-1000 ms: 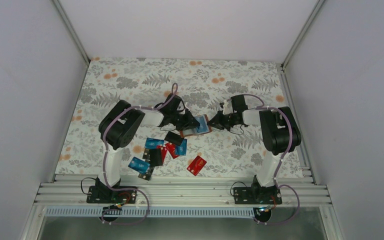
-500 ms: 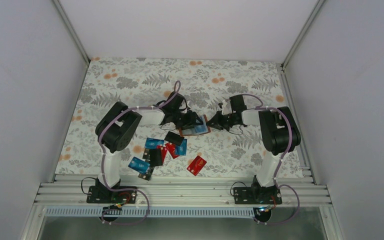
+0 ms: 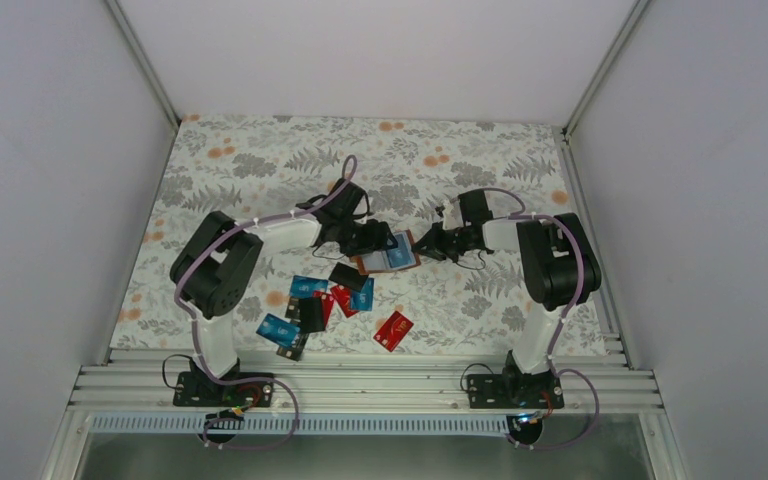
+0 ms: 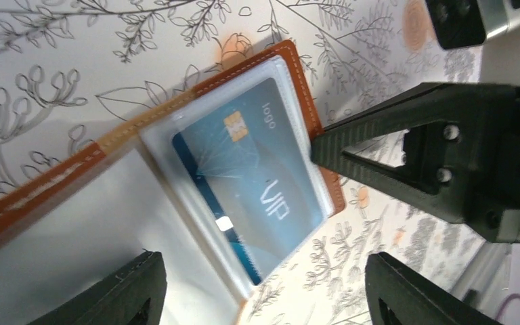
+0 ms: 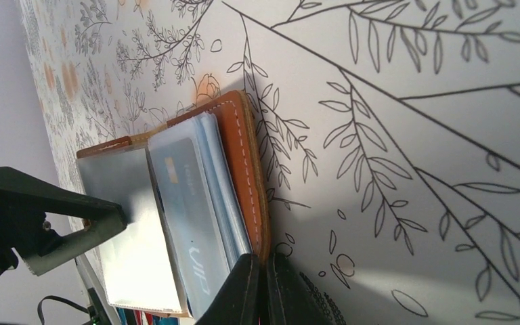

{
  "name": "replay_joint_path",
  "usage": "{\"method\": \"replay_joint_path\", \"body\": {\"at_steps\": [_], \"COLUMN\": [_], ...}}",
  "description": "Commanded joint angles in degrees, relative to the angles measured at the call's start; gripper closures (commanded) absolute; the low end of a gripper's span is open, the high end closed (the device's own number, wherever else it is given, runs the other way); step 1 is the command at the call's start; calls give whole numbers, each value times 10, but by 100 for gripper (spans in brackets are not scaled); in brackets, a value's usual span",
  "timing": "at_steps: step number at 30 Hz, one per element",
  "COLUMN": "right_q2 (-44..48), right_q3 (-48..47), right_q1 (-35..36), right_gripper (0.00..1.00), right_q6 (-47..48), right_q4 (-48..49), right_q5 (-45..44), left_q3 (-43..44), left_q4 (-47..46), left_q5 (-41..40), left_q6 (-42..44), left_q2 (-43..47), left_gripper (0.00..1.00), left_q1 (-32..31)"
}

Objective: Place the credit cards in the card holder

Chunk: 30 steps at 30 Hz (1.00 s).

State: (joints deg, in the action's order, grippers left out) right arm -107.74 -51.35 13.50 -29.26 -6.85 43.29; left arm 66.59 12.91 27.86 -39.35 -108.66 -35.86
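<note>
The reddish-brown card holder (image 4: 305, 81) lies open on the floral table, mid-table in the top view (image 3: 388, 258). A blue credit card (image 4: 257, 183) marked VIP sits inside its clear sleeve. My left gripper (image 4: 261, 261) is open, its fingers either side of the sleeve's near end and apart from it. My right gripper (image 5: 265, 288) is shut on the holder's leather edge (image 5: 237, 149) from the right, also seen in the top view (image 3: 428, 243). Several loose credit cards lie nearer the arm bases: a blue one (image 3: 307, 286), a black one (image 3: 346, 274) and a red one (image 3: 393, 329).
The loose pile spreads left of centre, with another blue card (image 3: 277, 328) at its near-left end. White walls enclose the table on three sides. An aluminium rail (image 3: 360, 385) carrying both arm bases runs along the near edge.
My left gripper has gone from nearly shut to open and drawn back slightly to the left, leaving the blue card in the sleeve. The right gripper has kept its hold.
</note>
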Motion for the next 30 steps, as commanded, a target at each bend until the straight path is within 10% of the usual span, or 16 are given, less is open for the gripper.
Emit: {"method": "replay_joint_path", "body": {"at_steps": [1, 12, 30], "right_q2": [-5, 60, 71], "right_q3": [-8, -42, -47], "right_q1": [3, -1, 20], "right_gripper": [89, 62, 60], "right_q6": [21, 50, 80], "right_q4": [-36, -119, -109], "right_q5": [-24, -106, 27], "left_q3": [-9, 27, 66], "left_q4": [29, 51, 55], "left_q5": [-37, -80, -80], "left_q6": [34, 80, 90], "left_q2": [7, -29, -81], "left_gripper": [33, 85, 98], "left_q1": [0, -8, -19]}}
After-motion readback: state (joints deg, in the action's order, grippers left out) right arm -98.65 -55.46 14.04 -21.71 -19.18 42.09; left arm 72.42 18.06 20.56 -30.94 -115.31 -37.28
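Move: The blue VIP card, most of the way into its clear pocket, lies about 3 cm to the right of the left hand, 1 cm ahead and 4 cm below. The holder's empty left page is some 3 cm left and 1 cm back of that hand, and the loose black card about 8 cm left and 4 cm back. From the right hand, closed on the holder's right edge, the VIP card is about 4 cm left, 1 cm ahead and 1 cm lower. The VIP card's fold-side edge is what the left hand comes down to: its fingers shut empty as it sinks about 3.5 cm, first shifting slightly left, then back right and a little forward, tilting some 10 degrees steeper, until the closed tips are at that edge. The right hand opens partway, lets go of the holder's right edge and rises about 5.5 cm, swaying briefly left-to-right and back. ##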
